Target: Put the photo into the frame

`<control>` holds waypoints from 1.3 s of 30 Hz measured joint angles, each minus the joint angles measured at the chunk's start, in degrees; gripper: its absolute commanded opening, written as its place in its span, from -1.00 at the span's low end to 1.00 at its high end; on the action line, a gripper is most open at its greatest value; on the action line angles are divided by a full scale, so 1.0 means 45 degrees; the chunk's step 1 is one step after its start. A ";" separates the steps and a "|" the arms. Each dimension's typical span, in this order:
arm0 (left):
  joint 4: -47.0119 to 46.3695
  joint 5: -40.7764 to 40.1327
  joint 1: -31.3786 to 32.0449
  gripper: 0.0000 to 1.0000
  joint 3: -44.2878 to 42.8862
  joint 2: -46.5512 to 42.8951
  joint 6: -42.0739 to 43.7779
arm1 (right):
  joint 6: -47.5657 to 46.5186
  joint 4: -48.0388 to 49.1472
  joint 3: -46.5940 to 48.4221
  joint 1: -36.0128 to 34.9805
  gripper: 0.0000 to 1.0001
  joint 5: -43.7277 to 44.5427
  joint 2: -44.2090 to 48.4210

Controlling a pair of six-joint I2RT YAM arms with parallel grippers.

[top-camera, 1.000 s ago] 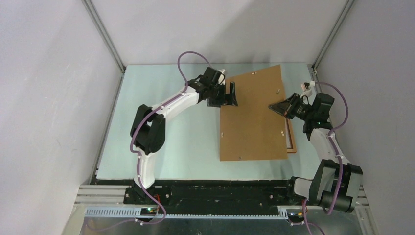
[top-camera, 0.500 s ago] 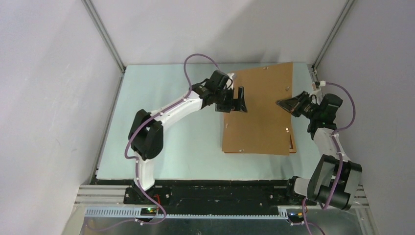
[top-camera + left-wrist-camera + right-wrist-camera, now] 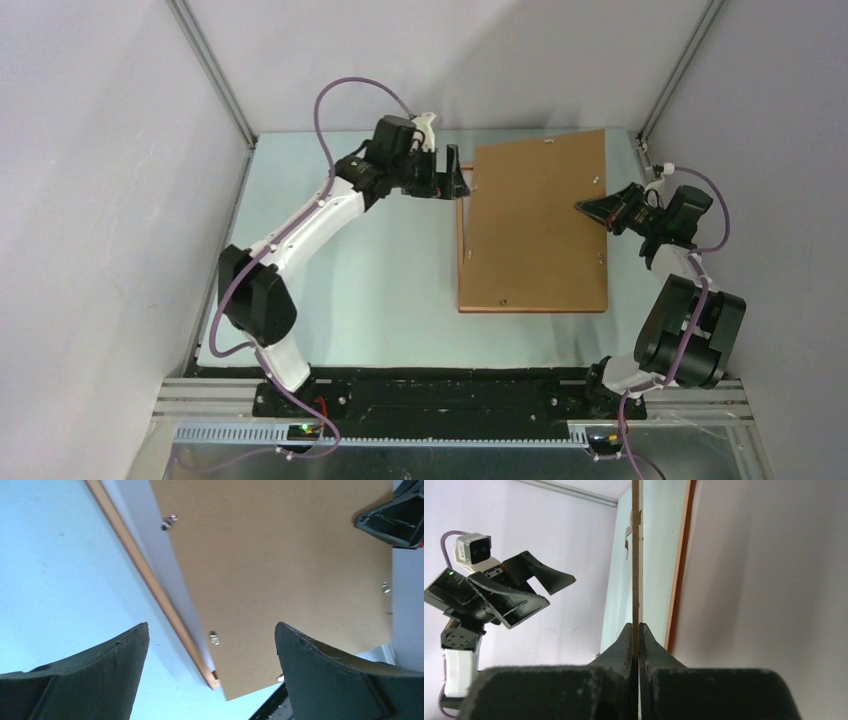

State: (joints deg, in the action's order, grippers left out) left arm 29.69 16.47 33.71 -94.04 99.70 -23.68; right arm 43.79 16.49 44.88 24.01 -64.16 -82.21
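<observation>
The brown backing board lies slanted over the frame, its right edge lifted. My right gripper is shut on that edge; in the right wrist view the jaws pinch the thin board edge-on. The orange-brown frame shows as a thin strip along the board's left and near sides. In the left wrist view a white strip of the photo shows between the frame's moulding and the board. My left gripper hangs open at the board's far left corner, holding nothing.
Pale green table with grey enclosure walls and metal corner posts. Small metal tabs stick out of the board. The right gripper's fingers show at the top right of the left wrist view.
The board has turned and shifted right, now squarer over the frame. My left gripper has drawn back from over the board to its far left corner. The right arm has pulled right, still gripping.
</observation>
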 measured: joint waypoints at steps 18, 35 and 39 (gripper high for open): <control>0.0102 -0.0151 -0.0665 0.99 -0.0797 0.1705 0.1030 | -0.0549 -0.0957 0.1127 -0.0588 -1.00 -0.1404 -0.1151; 0.0568 -0.1010 0.0471 0.99 -0.1088 0.3157 0.1059 | -0.0797 -0.1613 0.1127 -0.1467 -1.00 -0.1447 -0.0724; 0.0583 -0.1239 0.0583 0.99 -0.1112 0.3157 0.1069 | -0.0826 -0.1647 0.1127 -0.1467 -1.00 -0.1394 -0.0724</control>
State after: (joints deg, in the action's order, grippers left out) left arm 32.32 10.90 36.34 -99.04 113.91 -18.87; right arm 40.07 9.08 49.95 17.41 -70.43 -85.47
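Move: The backing board's middle lies about 17 cm to the left hand's right, 2 cm back and 10 cm down; its upper left clip is nearer, roughly 5 cm ahead, 4 cm right and 12 cm down. Below the board, the frame's middle is some 16 cm right, 3 cm back and 20 cm down. The right hand still pinches the board's right edge, with the board's middle about 10 cm to its left, 3 cm back and 4 cm below. The right hand keeps its pinch and, after easing about 1 cm forward, carries the backing board some 5 cm left over the frame while swinging it roughly 15 degrees counter-clockwise. The wide-open left hand first drifts forward and left about 3 cm, then sinks some 10 cm and comes back right onto the board's left edge around the upper left clip, its fingers rolling a little and one tip meeting the board's face. ##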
